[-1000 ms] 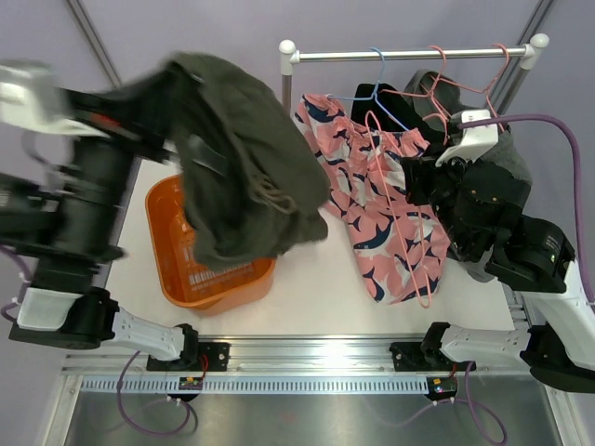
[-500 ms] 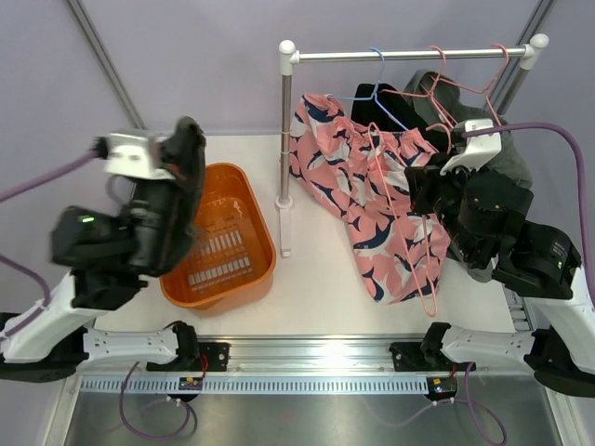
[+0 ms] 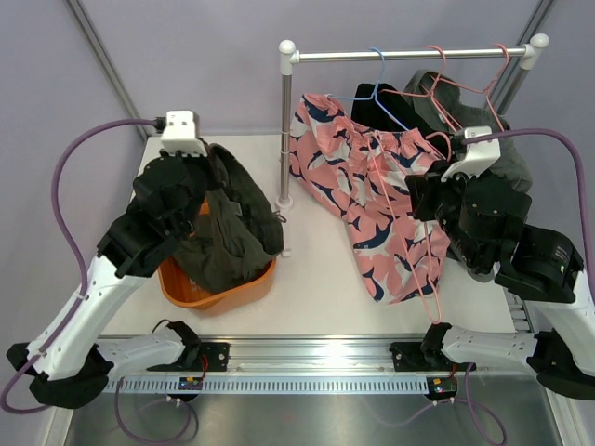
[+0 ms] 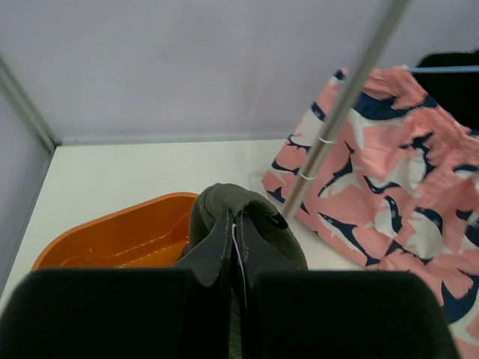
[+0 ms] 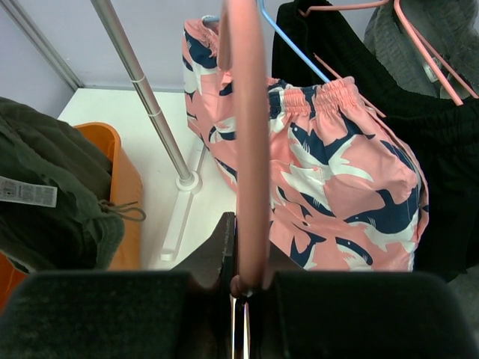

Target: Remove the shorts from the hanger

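Observation:
My left gripper is shut on the dark olive shorts, which hang from it into the orange basket. In the left wrist view the jaws pinch a fold of the olive cloth. My right gripper is shut on a bare pink hanger that slants down across the pink shark-print shorts. Those shorts hang from the rail. The black shorts and the grey shorts hang behind them on hangers.
The rack's white post stands between the basket and the hanging shorts, its foot on the white table. The basket is at the left. A purple wall closes the back.
My left arm has swung the olive shorts from high above the table down over the orange basket. The right arm has stayed almost still with the pink hanger.

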Tool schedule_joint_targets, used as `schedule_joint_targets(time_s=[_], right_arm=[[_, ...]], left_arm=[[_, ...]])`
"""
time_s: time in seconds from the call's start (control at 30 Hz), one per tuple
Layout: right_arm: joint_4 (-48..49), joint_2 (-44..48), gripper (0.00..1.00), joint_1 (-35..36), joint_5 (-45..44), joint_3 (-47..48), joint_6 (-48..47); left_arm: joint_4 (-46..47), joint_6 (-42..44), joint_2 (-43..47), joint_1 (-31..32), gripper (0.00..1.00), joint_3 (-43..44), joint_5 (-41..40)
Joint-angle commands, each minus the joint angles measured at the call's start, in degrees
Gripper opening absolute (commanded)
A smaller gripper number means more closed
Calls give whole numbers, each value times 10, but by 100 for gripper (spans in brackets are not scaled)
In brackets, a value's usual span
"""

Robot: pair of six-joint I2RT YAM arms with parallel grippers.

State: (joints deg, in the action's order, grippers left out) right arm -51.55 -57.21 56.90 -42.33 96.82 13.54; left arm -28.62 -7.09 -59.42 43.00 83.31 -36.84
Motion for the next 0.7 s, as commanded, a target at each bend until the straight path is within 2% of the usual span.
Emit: schedule_joint_targets(time_s=[0.0,0.07,0.23,0.3,0.33,0.4,0.47,0.5,0.63,0.67], right_arm=[[6,4,0,4,7,-4,11],[7,1,0,4,13,-5,3],[23,-8,0,4,39,-5,-17],[29,-11,0,4,54,-3,-26],[35,-14,0,4,59,-1,-30],[37,-25,0,4,73,6,-42],[39,-40,0,5,80,17,-56],[41,-46,0,5,85,19,-62],[76,-67,0,-5,116,25,-100],[80,-78,0,-31,146,36,-108]], left_arm=[[-27,-135,52,-93,0,-27,69],[-38,-190,75,-154,0,-86,101],[-22,-273,157,-237,4,-222,178],[-20,-288,170,-266,14,-280,200],[-14,-301,181,-274,19,-296,220],[-6,-309,192,-290,38,-340,239],[1,-317,206,-293,71,-358,251],[3,-317,208,-293,98,-365,258],[8,-286,210,-293,99,-347,330],[2,-279,210,-293,99,-338,335]])
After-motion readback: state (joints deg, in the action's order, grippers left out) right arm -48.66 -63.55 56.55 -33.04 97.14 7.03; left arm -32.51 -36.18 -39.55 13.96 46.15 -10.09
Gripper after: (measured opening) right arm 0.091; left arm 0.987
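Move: The left hand holds the olive shorts, and the orange basket they go to lies some 35 cm below, about 4 cm left and 2 cm back. The rack post stands roughly 11 cm right and 10 cm ahead of that hand. For the right hand, holding the emptied pink hanger, the free stretch of rail is about 13 cm left, 17 cm ahead and 8 cm higher; the pink shorts hang 9 cm ahead, 5 cm left and 20 cm lower. Lets go of the olive shorts over the basket: the left hand swings left about 9 cm, then mainly sinks, some 20 cm in all, fingers opening wide on the way down as it tips nose-down about 25 degrees with its left side dipping. The right hand keeps its pinch on the pink hanger, first nearly still, then shifts about 5 cm left in front of the pink shorts, turning slightly counter-clockwise. ##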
